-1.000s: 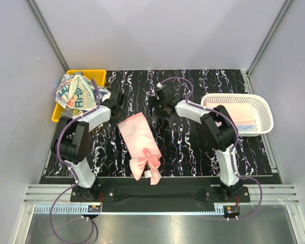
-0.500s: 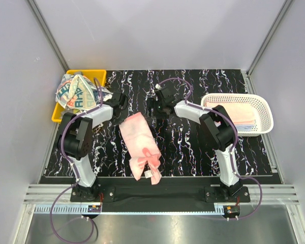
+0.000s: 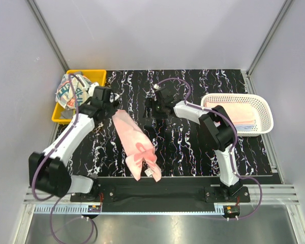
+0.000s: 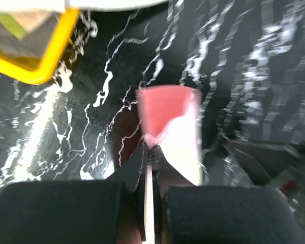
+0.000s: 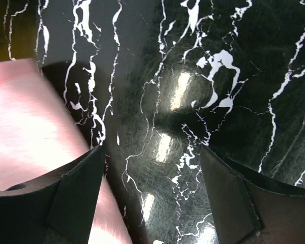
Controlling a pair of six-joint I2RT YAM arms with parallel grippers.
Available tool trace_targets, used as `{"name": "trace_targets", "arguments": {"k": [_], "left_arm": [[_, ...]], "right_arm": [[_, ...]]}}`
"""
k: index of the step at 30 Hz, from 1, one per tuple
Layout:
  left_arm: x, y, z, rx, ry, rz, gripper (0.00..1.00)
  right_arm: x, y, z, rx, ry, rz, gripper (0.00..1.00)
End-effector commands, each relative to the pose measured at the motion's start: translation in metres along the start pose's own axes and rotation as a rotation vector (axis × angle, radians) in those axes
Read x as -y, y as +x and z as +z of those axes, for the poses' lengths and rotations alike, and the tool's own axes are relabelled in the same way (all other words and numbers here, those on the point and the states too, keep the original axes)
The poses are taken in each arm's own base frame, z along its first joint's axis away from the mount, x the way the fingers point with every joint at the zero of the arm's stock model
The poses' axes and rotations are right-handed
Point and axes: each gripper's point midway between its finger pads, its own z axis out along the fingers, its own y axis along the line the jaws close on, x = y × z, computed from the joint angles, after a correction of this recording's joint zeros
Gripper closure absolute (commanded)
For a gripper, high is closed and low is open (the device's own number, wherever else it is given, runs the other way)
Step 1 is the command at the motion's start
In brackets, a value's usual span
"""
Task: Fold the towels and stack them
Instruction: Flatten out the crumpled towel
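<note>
A plain pink towel (image 3: 135, 145) lies lengthwise on the black marbled mat, its near end crumpled with a white tag. My left gripper (image 3: 113, 109) is shut on its far corner, which hangs well above the mat. In the left wrist view the pink towel (image 4: 169, 109) comes out of the pinched left gripper (image 4: 149, 150). My right gripper (image 3: 151, 108) hovers open over bare mat just right of the towel's far end. In the right wrist view the pink towel (image 5: 25, 119) lies to the left of the open gripper (image 5: 152, 157). Beige towels with teal print (image 3: 71, 91) fill the bin.
The yellow bin (image 3: 97, 75) stands at the back left and shows again as a yellow bin (image 4: 46, 66) corner. A white mesh basket (image 3: 265, 109) at the right holds folded pink and pale towels (image 3: 241, 114). Grey walls close in the mat on three sides.
My left gripper has shut on the pink towel's far corner, and the arm has stretched out and drawn that corner left. The right arm has barely moved.
</note>
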Motion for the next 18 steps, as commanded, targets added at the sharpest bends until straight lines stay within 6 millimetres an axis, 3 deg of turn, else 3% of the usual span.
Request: {"name": "trace_targets", "arguments": {"k": [1,4,6,8,9,12,13,15,16,17,18], "left_arm": [[-0.013,0.005,-0.032,-0.013,0.02,0.027,1.0],[-0.03,0.023,-0.045,-0.023,0.031,-0.012,1.0],[-0.027,0.026,-0.053,-0.026,0.077,-0.019,1.0],[-0.021,0.015,-0.063,-0.014,0.09,-0.002,1.0],[-0.012,0.002,-0.073,0.003,0.116,0.009,1.0],[0.009,-0.012,-0.075,0.001,0.165,0.03,1.0],[0.025,-0.028,-0.084,0.028,0.21,0.029,1.0],[0.046,-0.03,-0.077,-0.019,0.247,0.069,1.0],[0.056,-0.036,-0.081,-0.02,0.263,0.081,1.0],[0.081,-0.047,-0.095,0.008,0.317,0.111,1.0],[0.091,-0.051,-0.092,0.009,0.31,0.127,1.0]], "right_arm": [[-0.03,-0.022,-0.005,0.052,-0.08,-0.025,0.18],[-0.039,-0.019,-0.002,0.048,-0.09,-0.041,0.18],[-0.045,-0.015,0.0,0.043,-0.097,-0.053,0.17],[-0.048,-0.014,0.003,0.036,-0.113,-0.043,0.18],[-0.051,-0.015,0.004,0.036,-0.124,-0.043,0.17],[-0.051,-0.016,0.005,0.033,-0.124,-0.043,0.17],[-0.05,-0.018,0.004,0.035,-0.118,-0.043,0.17],[-0.047,-0.022,0.003,0.042,-0.107,-0.035,0.16],[-0.042,-0.026,0.001,0.043,-0.099,-0.019,0.16],[-0.039,-0.027,0.001,0.042,-0.097,0.004,0.16],[-0.036,-0.029,0.0,0.044,-0.095,0.02,0.16]]}}
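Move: Holding the towel's far end some 14 cm above the table, the left hand has the towel's crumpled near part about 15 cm back and 10 cm to its right. The yellow bin stands roughly 17 cm to its left and 10 cm farther out. From the right hand, low over the marble, that crumpled part lies about 19 cm back and 2 cm left; the held end is some 12 cm left, 5 cm back and 11 cm higher. Still pinching the towel's far end in shut fingers, the left hand whips back about 6 cm with a slight rise, then reverses forward for some 5 cm while climbing and swinging right, ending about 8 cm higher and turned roughly 10 degrees clockwise. The right hand, open and empty, slides about 3 cm left, low over the table. ##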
